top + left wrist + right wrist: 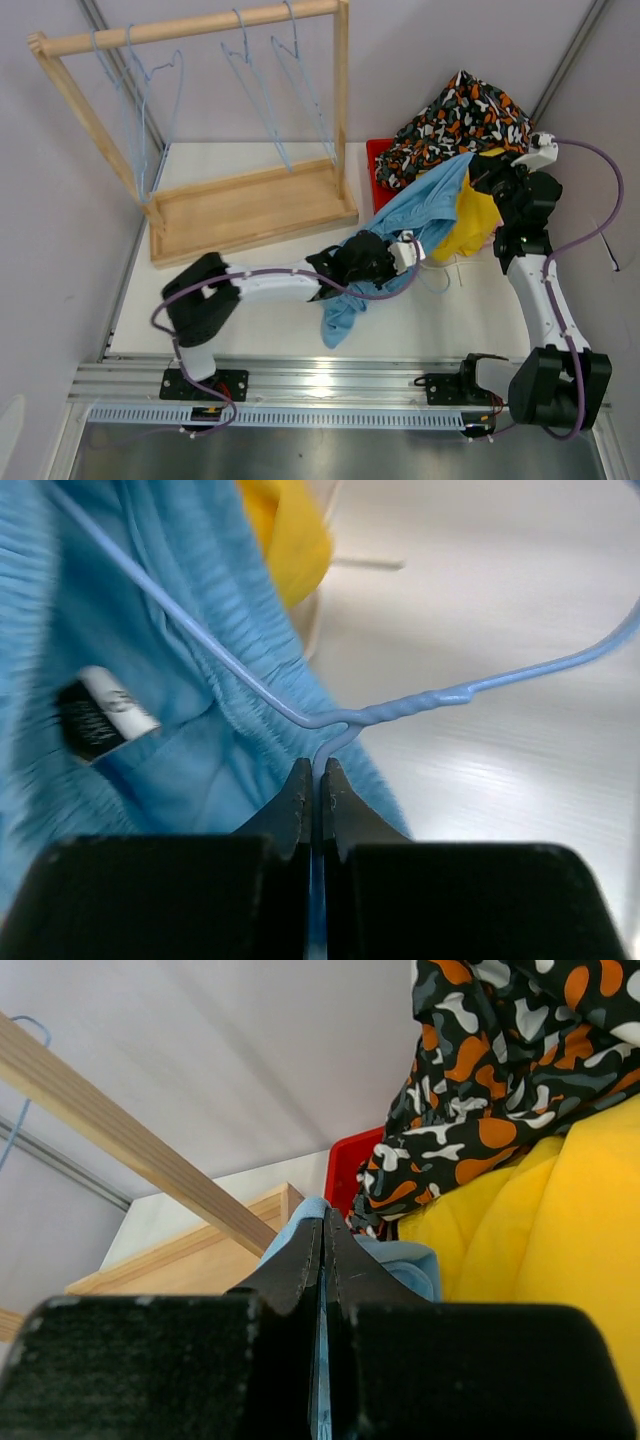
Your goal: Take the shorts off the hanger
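Note:
The light blue shorts (pixel 420 205) stretch slantwise across the table between my two grippers, with one end hanging down at the near side (pixel 340 318). My left gripper (pixel 408 250) is shut on the thin blue wire hanger (pixel 420 700), pinching the wire just below its twisted neck; that wire lies over the shorts' waistband (pixel 170 670). My right gripper (pixel 478 170) is shut on the upper edge of the light blue shorts (pixel 300 1222). Yellow shorts (pixel 468 225) lie under the right gripper, and the black-orange-white blotched shorts (pixel 460 120) are heaped behind it.
A wooden rack (pixel 250 205) stands at the back left, with several empty wire hangers (pixel 290 90) on its top bar. A red bin (pixel 378 165) sits to the right of the rack, under the blotched shorts. The right arm (pixel 540 290) rises along the right side.

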Action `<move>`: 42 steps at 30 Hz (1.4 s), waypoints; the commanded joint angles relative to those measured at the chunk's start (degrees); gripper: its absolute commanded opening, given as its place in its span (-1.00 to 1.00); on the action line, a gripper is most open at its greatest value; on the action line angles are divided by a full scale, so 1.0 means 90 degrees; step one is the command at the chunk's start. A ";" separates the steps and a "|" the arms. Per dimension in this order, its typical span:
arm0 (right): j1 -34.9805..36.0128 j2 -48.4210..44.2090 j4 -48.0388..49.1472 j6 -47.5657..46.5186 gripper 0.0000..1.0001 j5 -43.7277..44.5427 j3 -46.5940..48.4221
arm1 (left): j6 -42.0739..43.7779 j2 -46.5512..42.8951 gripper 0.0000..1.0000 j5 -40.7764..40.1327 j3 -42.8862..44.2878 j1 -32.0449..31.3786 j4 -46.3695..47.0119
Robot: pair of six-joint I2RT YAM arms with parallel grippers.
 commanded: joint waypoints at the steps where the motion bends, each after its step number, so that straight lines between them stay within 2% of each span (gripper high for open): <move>1: -0.0058 0.0412 0.0555 0.0061 -1.00 0.0100 0.0524 | -0.0857 -0.1695 -1.00 0.1327 -0.0091 -0.0093 -0.0906; 5: -0.0058 0.0803 0.0780 0.0285 -1.00 0.0080 0.0769 | -0.1210 -0.2691 -1.00 0.2111 -0.0121 -0.0395 -0.1943; 8: -0.0058 0.1155 0.0771 0.0306 -1.00 0.0139 0.1051 | -0.1415 -0.3560 -1.00 0.2240 -0.0033 -0.0883 -0.2587; 12: -0.0068 0.1643 0.0489 0.0169 -1.00 0.0081 0.1471 | -0.2215 -0.4654 -1.00 0.2523 -0.0082 -0.1507 -0.2688; 15: -0.0068 0.1839 0.0283 0.0100 -1.00 0.0090 0.1580 | -0.2850 -0.5328 -1.00 0.2476 0.0025 -0.1733 -0.2804; 21: -0.0068 0.1586 0.0263 0.0382 -1.00 -0.0007 0.1123 | -0.3057 -0.6032 -1.00 0.1794 0.0318 -0.1851 -0.3234; 24: 0.0010 0.0992 0.0370 0.0743 -1.00 -0.0465 0.0683 | -0.2630 -0.5994 -1.00 0.1061 0.0494 -0.1841 -0.3274; 25: 0.0107 0.0758 0.0487 0.0755 -1.00 -0.0892 0.0285 | -0.2472 -0.5916 -1.00 0.0431 0.0717 -0.1841 -0.3206; 27: 0.0798 -0.0082 0.0683 0.0338 -1.00 -0.1305 -0.0311 | -0.2032 -0.5527 -1.00 -0.0459 0.1165 -0.1783 -0.3069; 28: 0.1169 -0.0404 0.0644 0.0054 -1.00 -0.1258 -0.0459 | -0.1886 -0.5332 -1.00 -0.0851 0.1313 -0.1754 -0.3011; 29: 0.1917 -0.0968 0.0344 -0.0238 -1.00 -0.1151 -0.0558 | -0.1701 -0.4953 -1.00 -0.1126 0.1692 -0.1657 -0.2991; 31: 0.2469 -0.1391 0.0050 -0.0747 -1.00 -0.0888 -0.0695 | -0.1689 -0.4570 -1.00 -0.1652 0.2435 -0.1413 -0.3039; 32: 0.2616 -0.1538 -0.0193 -0.0778 -1.00 -0.0993 -0.0676 | -0.1766 -0.4413 -1.00 -0.1723 0.3105 -0.1073 -0.3030; 34: 0.2666 -0.1735 -0.0555 -0.0817 -1.00 -0.1344 -0.0521 | -0.1961 -0.4042 -1.00 -0.1637 0.3539 -0.0613 -0.3029; 35: 0.2657 -0.1774 -0.0751 -0.0885 -1.00 -0.1326 -0.0317 | -0.2088 -0.3954 -1.00 -0.1539 0.3725 -0.0147 -0.3049; 36: 0.2666 -0.1832 -0.0994 -0.0963 -1.00 -0.1278 -0.0218 | -0.2089 -0.3788 -1.00 -0.1471 0.4307 0.0032 -0.3068; 40: 0.2560 -0.1570 -0.1075 -0.1422 -1.00 -0.0059 0.0533 | -0.1943 -0.3484 -1.00 -0.1568 0.5716 0.0356 -0.3799; 42: 0.2394 -0.1132 -0.1172 -0.1560 -1.00 0.0332 0.1634 | -0.2108 -0.3542 -1.00 -0.1549 0.5933 0.0356 -0.4268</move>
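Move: About 22 cm ahead of the left hand, 12 cm to its left and some 50 cm above is the right end of the rack rail; this hand already holds the hanger by its neck. The blue shorts' middle lies about 8 cm ahead of it. The right hand keeps an upper edge of those shorts; from it the red bin is about 15 cm ahead and 30 cm below, and the yellow shorts some 8 cm ahead, 3 cm right and 22 cm below. Pulling the pinched hanger out of the blue shorts, the left hand sweeps up and back about 20 cm and somewhat left, then turns forward and climbs on towards the rail, nearly 50 cm up in all, its fingers tipping upward. The closed right hand keeps the shorts, first easing 6 cm forward, then swinging back and left away from the bin, turning some 30 degrees counter-clockwise, with a slight return at the end. ##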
